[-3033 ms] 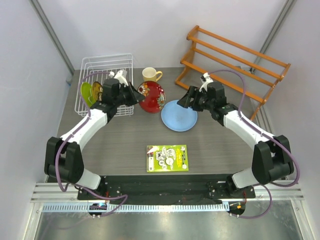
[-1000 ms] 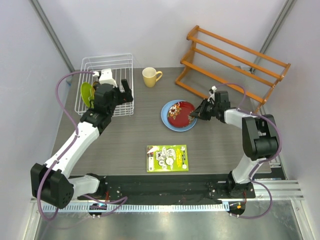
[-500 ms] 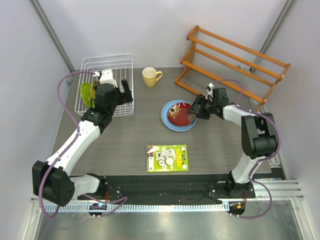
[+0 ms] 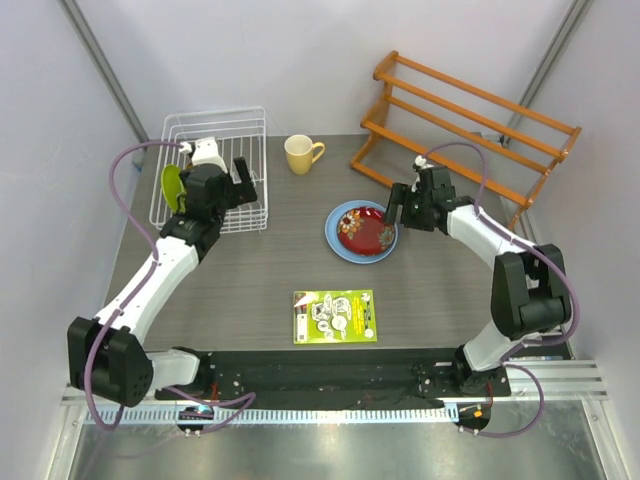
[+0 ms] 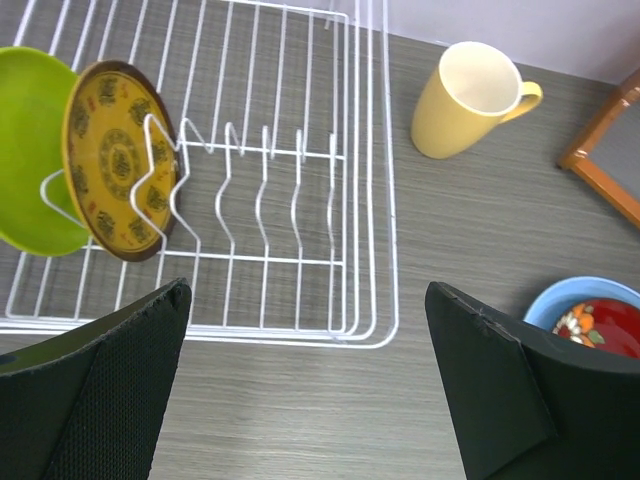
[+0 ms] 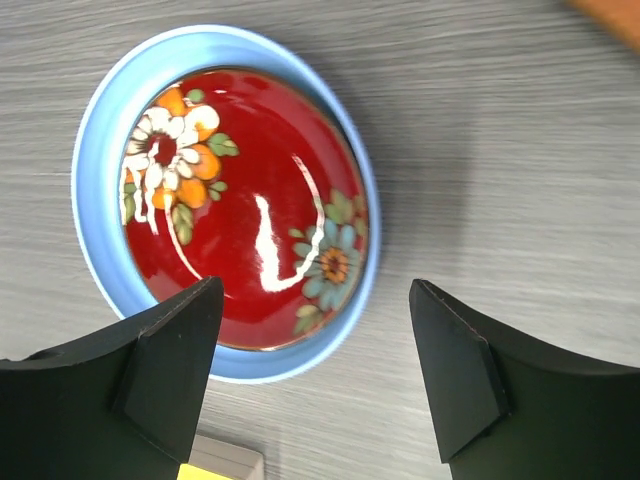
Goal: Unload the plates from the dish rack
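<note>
The white wire dish rack (image 4: pixel 215 130) stands at the back left. In the left wrist view the rack (image 5: pixel 300 120) holds the yellow patterned plate (image 5: pixel 115 160) and the lime green plate (image 5: pixel 30 150) upright at its left end. The lime green plate (image 4: pixel 172 187) also shows from above. The dark red plate (image 4: pixel 362 228) lies in the light blue plate (image 4: pixel 333 235) on the table. My left gripper (image 4: pixel 245 185) is open and empty over the rack's near right corner (image 5: pixel 307 290). My right gripper (image 4: pixel 392 212) is open and empty above the red plate (image 6: pixel 240 190).
A yellow mug (image 4: pixel 300 153) stands right of the rack. An orange wooden slatted rack (image 4: pixel 470 110) stands at the back right. A green booklet (image 4: pixel 335 316) lies near the table's front middle.
The red plate went from my left gripper by the rack onto the blue plate. My right gripper let it go and rose. My left gripper moved back over the rack.
</note>
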Controlling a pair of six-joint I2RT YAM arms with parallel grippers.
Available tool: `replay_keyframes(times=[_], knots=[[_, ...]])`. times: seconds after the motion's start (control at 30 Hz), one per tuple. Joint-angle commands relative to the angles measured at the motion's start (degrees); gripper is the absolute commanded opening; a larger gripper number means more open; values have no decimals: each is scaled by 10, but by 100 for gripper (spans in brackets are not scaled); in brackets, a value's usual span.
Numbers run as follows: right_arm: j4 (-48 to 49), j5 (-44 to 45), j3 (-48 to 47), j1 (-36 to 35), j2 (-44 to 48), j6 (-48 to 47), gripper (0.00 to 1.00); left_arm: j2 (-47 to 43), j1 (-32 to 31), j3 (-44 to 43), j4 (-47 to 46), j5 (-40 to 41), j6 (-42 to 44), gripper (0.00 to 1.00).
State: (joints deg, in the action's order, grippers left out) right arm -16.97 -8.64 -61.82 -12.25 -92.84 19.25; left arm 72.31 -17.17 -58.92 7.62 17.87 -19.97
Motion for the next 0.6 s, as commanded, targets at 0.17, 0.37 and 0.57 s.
replay_keyframes(times=[0.17, 0.37, 0.57], knots=[[-21, 101, 8, -5, 78, -25, 81, 63, 95, -48, -17, 54, 9, 100], [-20, 93, 20, -5, 69, -25, 81, 146, 129, -78, -63, 72, 26, 100], [-20, 94, 32, -5, 69, -27, 81, 210, 150, -117, -66, 66, 20, 99]])
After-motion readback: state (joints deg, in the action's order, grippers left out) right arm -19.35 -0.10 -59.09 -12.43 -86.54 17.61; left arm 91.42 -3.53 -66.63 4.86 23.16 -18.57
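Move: The yellow plate stands on edge in the dish rack, about 10 cm ahead of the open left hand, 13 cm to its left and 12 cm below. The green plate stands beside it, 9 cm ahead of this hand, 18 cm left and equally low; the mug is some 17 cm ahead, 14 cm right and 18 cm down. From the right hand, the yellow plate lies roughly 48 cm left, 7 cm ahead and 2 cm higher. Towards the yellow plate the empty left hand sweeps about 11 cm left and 6 cm forward, nearly level at first and then sinking some 6 cm, while it swings about 20 degrees counter-clockwise and tips slightly down; its fingers stay wide open. The right hand, also open, backs off rightward from the stacked red and blue plates, rising and then sinking partway back. ##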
